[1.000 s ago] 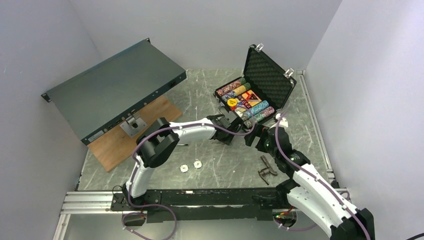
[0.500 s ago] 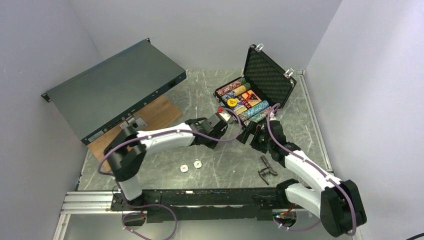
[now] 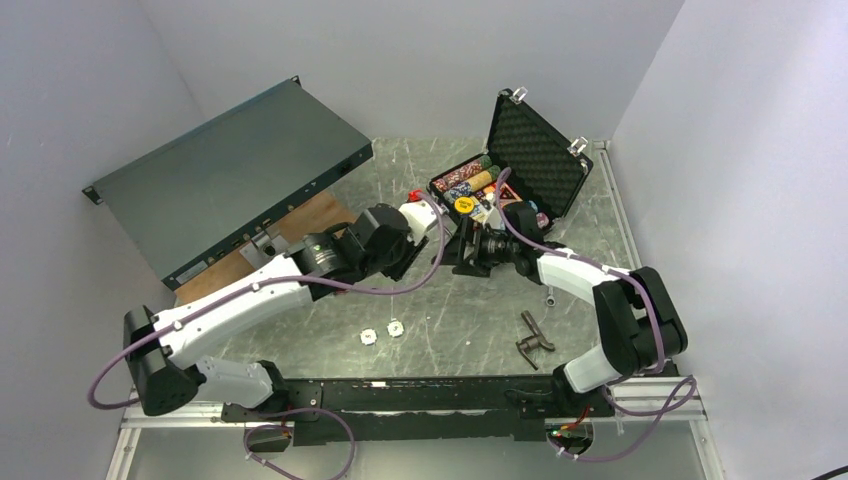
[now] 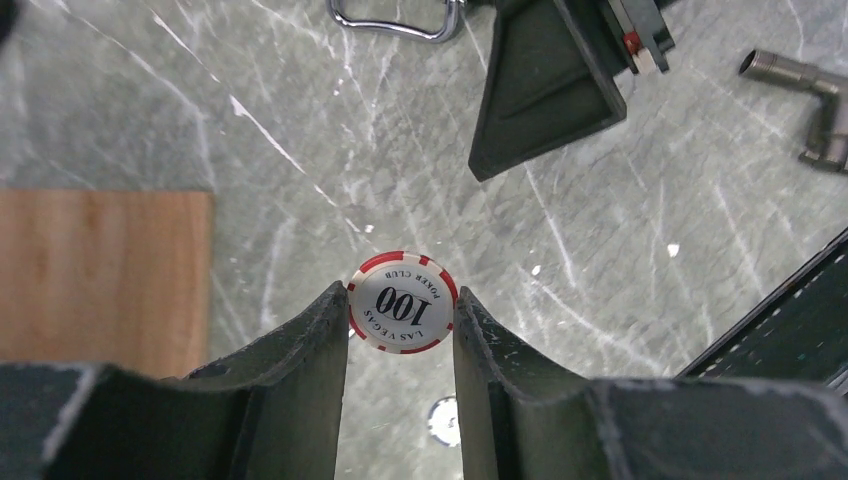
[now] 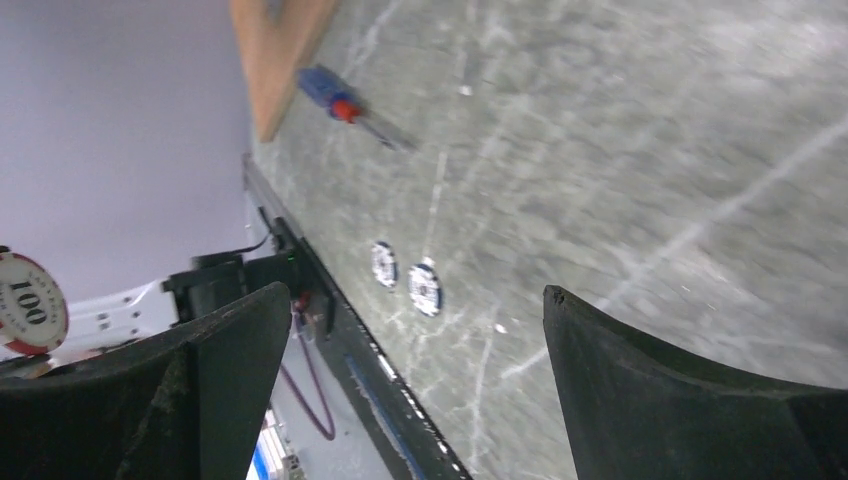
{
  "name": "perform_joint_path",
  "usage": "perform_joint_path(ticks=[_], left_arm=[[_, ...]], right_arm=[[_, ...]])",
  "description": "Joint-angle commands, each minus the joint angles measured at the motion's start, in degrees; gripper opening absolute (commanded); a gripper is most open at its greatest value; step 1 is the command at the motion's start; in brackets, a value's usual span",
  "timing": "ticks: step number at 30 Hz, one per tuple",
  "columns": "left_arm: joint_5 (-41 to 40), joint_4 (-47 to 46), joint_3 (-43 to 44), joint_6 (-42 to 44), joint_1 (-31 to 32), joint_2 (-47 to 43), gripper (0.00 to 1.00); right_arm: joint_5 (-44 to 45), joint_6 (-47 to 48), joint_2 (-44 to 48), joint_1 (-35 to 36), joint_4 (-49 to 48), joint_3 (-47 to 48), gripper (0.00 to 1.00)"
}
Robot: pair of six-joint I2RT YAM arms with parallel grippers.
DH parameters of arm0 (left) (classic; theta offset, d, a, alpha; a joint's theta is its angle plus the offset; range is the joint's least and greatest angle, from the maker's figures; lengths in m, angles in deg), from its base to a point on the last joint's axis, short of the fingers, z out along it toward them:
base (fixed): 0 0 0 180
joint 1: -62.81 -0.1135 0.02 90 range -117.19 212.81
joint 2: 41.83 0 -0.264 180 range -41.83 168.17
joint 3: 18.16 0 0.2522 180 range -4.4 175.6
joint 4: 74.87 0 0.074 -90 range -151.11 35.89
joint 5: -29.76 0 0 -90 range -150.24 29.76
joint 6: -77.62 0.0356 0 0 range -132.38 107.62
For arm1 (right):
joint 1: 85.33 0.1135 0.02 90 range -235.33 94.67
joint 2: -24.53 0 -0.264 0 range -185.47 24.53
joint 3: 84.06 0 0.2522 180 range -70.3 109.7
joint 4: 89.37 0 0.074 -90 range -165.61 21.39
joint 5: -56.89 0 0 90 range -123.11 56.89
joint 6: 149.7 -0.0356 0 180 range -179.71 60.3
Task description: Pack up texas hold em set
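Observation:
The open black briefcase (image 3: 562, 185) stands at the back right with its foam lid up and rows of coloured chips (image 3: 470, 180) inside. My left gripper (image 3: 416, 203) hangs just left of the case, shut on a red-and-white "100" chip (image 4: 402, 302) held by its edges above the table. My right gripper (image 3: 462, 248) is open and empty in front of the case, close to the left one. Its fingers (image 5: 640, 380) frame two white-and-blue chips (image 5: 424, 287) lying on the table (image 3: 369, 337). The held chip (image 5: 30, 302) shows at the left edge of the right wrist view.
A grey-green rack unit (image 3: 230, 175) leans over a wooden board (image 3: 290, 255) at the left. A red-blue screwdriver (image 5: 340, 103) lies by the board. A small silver wrench (image 3: 548, 298) and a dark tool (image 3: 533, 335) lie front right. The case's silver handle (image 4: 395, 20) faces the arms.
The left gripper has carried the chip back and left, up beside the case. The right gripper has swung left across the front of the case and stayed open.

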Motion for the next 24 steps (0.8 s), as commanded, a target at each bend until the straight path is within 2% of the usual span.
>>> perform_joint_path(ticks=[1,3,9,16,19,24], left_arm=[[1.4,5.2,3.2,10.1,-0.2,-4.2,0.34],[1.8,3.0,0.6,12.4,-0.2,-6.4,0.34],[4.0,-0.5,-4.2,13.6,-0.2,-10.9,0.33],[3.8,-1.8,-7.3,13.5,-0.2,-12.9,0.32],[3.6,-1.8,-7.6,13.3,-0.2,-12.8,0.32],[3.1,-1.8,-7.8,13.3,-0.2,-13.0,0.32]], right_arm=[[-7.8,-3.3,-0.2,0.9,-7.8,5.3,0.97],[-7.7,-4.3,-0.9,1.6,-7.7,7.3,0.95],[-8.9,-8.5,-3.5,5.5,-10.3,12.1,0.75],[-9.6,-10.3,-3.1,9.9,-13.1,14.4,0.72],[-9.9,-11.6,-2.8,10.8,-14.8,14.5,0.63],[-10.4,-12.1,-2.9,13.0,-15.0,15.4,0.56]])
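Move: The left hand already holds the red-rimmed 100 chip in the air. From the right hand, open and empty, that chip is about 9 cm to the left, 3 cm back and 12 cm higher; the right gripper is the reverse from the left hand. The open case lies some 18 cm ahead and 10 cm right of the right hand, 6 cm below; the nearer loose chip is about 10 cm back, 10 cm left and 8 cm below. Up and to the left, about 10 cm each way, the right hand climbs towards the held chip, easing forward then back and swinging some 15 degrees counter-clockwise as its fingers level and narrow to a bit over half open. The left hand keeps its pinch, draws about 4 cm left and slightly back, turning a little clockwise, then all but stops. ##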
